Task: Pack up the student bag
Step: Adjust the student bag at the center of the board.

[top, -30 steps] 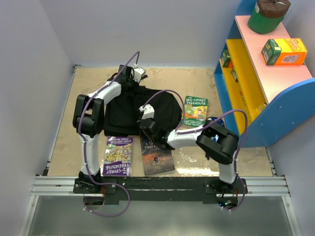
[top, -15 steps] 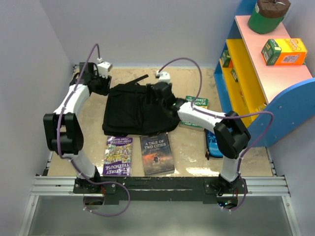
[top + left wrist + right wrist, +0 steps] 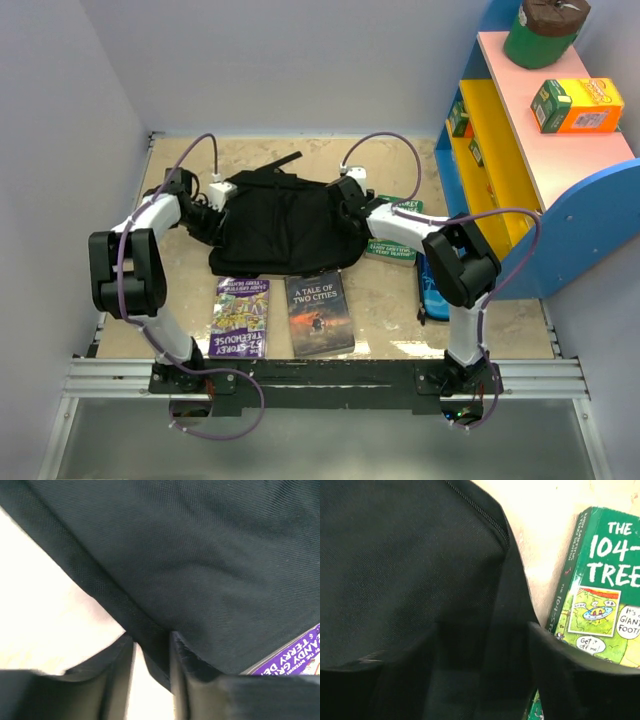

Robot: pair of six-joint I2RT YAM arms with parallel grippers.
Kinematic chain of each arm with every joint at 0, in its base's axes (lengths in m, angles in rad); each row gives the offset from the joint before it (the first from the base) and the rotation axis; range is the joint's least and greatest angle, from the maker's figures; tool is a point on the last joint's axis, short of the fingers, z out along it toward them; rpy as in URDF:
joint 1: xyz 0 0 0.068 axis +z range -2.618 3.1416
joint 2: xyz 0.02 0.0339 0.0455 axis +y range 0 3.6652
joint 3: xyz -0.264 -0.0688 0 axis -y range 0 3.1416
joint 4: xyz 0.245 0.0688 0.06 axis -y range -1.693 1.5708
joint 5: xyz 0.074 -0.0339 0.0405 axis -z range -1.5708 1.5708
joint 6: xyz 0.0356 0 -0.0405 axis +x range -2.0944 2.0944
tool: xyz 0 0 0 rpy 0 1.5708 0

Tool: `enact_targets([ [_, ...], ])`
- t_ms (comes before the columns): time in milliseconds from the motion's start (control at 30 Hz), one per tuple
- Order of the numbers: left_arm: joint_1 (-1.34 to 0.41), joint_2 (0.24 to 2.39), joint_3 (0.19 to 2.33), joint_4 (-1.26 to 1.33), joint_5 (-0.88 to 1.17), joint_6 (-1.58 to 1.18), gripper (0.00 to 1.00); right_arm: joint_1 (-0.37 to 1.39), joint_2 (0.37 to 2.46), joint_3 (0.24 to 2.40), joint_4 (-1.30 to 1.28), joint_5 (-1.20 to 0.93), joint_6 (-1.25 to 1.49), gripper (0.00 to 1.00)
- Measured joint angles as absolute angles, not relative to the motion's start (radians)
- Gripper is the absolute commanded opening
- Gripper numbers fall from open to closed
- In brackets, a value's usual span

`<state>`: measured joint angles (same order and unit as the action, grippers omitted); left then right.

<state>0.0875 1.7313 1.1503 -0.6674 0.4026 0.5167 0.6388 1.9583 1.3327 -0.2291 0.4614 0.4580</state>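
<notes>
The student bag [image 3: 285,232], a soft black backpack, lies flat in the middle of the table. My left gripper [image 3: 213,205] sits at its left edge. In the left wrist view the left gripper [image 3: 150,680] is open, and the bag's hem [image 3: 155,652] runs between the fingers with a light gap beside it. My right gripper [image 3: 347,200] is at the bag's right edge. Seen from the right wrist, the right gripper [image 3: 480,680] stands wide open over the black fabric [image 3: 410,570] near the zipper [image 3: 480,512].
A purple book [image 3: 240,317] and a dark "A Tale of Two Cities" book [image 3: 319,313] lie in front of the bag. A green Treehouse book [image 3: 398,238] lies right of it, and a blue pencil case [image 3: 428,292] nearer. A blue-yellow shelf [image 3: 520,150] stands at the right.
Both grippers have opened. The left arm moved left and toward the front, to the bag's left edge. The right arm moved from the front to the bag's right edge.
</notes>
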Motion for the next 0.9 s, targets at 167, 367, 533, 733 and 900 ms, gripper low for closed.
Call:
enact_targets([
  [167, 0.087, 1.787, 1.161, -0.65, 0.416, 0.503, 0.0, 0.633, 1.961, 1.327, -0.233, 0.461, 0.447, 0.0],
  [367, 0.087, 1.898, 1.319, -0.63, 0.376, 0.391, 0.0, 0.627, 1.943, 1.332, -0.237, 0.447, 0.449, 0.0],
  [533, 0.075, 2.051, 1.599, -0.578, 0.308, 0.287, 0.0, 0.632, 1.892, 1.373, -0.247, 0.382, 0.466, 0.0],
  [733, -0.001, 2.156, 1.79, -0.533, 0.249, 0.239, 0.0, 0.69, 1.794, 1.372, -0.239, 0.341, 0.503, 0.0],
  [900, -0.054, 2.08, 1.605, -0.431, 0.229, 0.22, 0.0, 0.828, 1.759, 1.324, -0.243, 0.346, 0.534, 0.0],
])
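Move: The student bag lies flat and nearly level with both hands, each already at one of its side edges. Its middle is about 18 cm right of the left hand and 4 cm ahead; from the right hand, it is some 18 cm left and 3 cm back. The purple book sits about 19 cm behind the left hand and 7 cm to its right. From the right hand, the green book is 10 cm right and 4 cm back, A Tale of Two Cities 9 cm left and 25 cm back. The bag is pinched at both side edges as the two grippers shut. The left hand, after dipping slightly, sweeps its edge forward about 19 cm, tilting up some 15 degrees, then eases back and right; the right hand lifts its edge about 9 cm, then carries it left and back across the bag, rolling left side up and turning counter-clockwise. ##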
